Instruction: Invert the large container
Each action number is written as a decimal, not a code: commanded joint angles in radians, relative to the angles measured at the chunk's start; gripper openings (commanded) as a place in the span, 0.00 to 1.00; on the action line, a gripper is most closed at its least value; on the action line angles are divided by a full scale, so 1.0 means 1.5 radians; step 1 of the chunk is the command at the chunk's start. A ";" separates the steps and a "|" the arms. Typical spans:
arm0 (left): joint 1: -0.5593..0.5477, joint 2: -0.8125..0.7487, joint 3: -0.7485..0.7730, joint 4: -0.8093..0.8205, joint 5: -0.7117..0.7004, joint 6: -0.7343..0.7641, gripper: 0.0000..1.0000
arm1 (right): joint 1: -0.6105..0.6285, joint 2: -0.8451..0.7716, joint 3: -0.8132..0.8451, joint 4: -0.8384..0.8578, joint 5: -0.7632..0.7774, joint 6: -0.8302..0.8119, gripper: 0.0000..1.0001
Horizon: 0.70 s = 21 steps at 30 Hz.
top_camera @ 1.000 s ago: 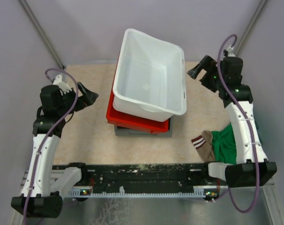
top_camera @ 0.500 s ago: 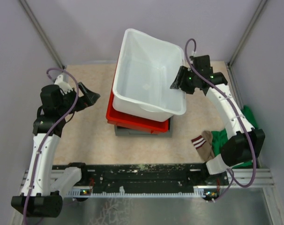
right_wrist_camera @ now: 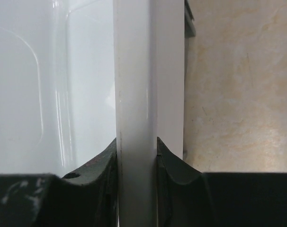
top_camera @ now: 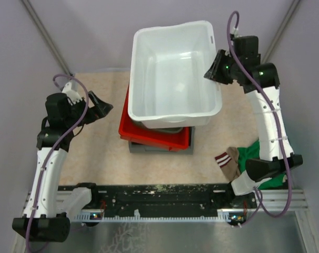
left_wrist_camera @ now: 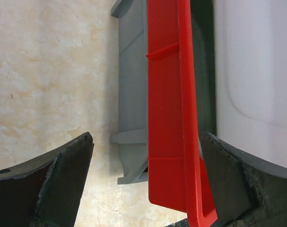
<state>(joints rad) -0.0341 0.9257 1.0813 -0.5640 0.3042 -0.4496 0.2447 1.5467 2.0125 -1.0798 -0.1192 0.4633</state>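
Note:
The large container (top_camera: 172,74) is a white plastic tub, mouth up, sitting on a stack at the middle of the table. My right gripper (top_camera: 215,69) is shut on its right rim, which the right wrist view shows pinched between both pads as the white rim (right_wrist_camera: 136,118). That side sits raised and the tub stands squarer to the table. My left gripper (top_camera: 106,109) stands open to the left of the stack, touching nothing. In the left wrist view its fingers (left_wrist_camera: 53,179) frame the red bin's corner (left_wrist_camera: 174,156).
Under the white tub lie a red bin (top_camera: 149,136) and a grey tray (top_camera: 159,147). A pile of clothes, green cloth (top_camera: 254,161) and a brown striped sock (top_camera: 228,162), lies at the near right. The back wall stands close behind the tub.
My right arm swung in from the right, closed on the tub's right rim, then lifted it and turned the tub toward the back. The left arm has stayed put.

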 commanded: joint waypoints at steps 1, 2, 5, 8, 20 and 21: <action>-0.002 0.025 0.068 -0.032 -0.012 0.019 1.00 | -0.034 0.011 0.190 -0.015 0.057 0.002 0.00; -0.002 0.037 0.093 -0.053 -0.015 0.028 1.00 | -0.061 0.009 0.211 -0.023 0.061 0.005 0.00; -0.002 0.063 0.171 -0.104 -0.043 0.052 1.00 | -0.158 -0.024 0.210 -0.015 0.049 0.016 0.00; -0.005 0.077 0.241 -0.134 -0.070 0.067 1.00 | -0.245 -0.066 0.169 -0.011 0.052 0.010 0.00; -0.381 0.253 0.502 -0.202 -0.212 0.040 0.97 | -0.248 -0.148 0.021 -0.022 0.369 -0.140 0.00; -0.423 0.278 0.519 -0.203 -0.232 0.046 0.98 | -0.248 -0.149 0.016 -0.019 0.373 -0.145 0.00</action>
<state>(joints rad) -0.4759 1.2278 1.7580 -0.8230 0.0937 -0.3874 -0.1410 1.3750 2.0365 -1.2713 0.3515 0.2890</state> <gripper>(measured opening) 0.970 0.276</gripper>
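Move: Pinched at its right rim by the right hand, the large container has its middle about 16 cm to that hand's left, level fore-and-aft and some 12 cm lower. From the same hand, the red tray underneath lies about 24 cm left, 3 back and 24 down; the green cloth some 22 cm right, 24 back and 35 down. From the left hand, the container's middle is roughly 26 cm right, 10 ahead and 5 below. Swinging the container off to the right by some 22 cm, the right hand keeps its pinch on the rim, rises at first, then sinks partway and draws back about 7 cm, turning clockwise and rolling its left side down. The open left hand climbs about 14 cm, then sweeps right above the red tray's left edge. ##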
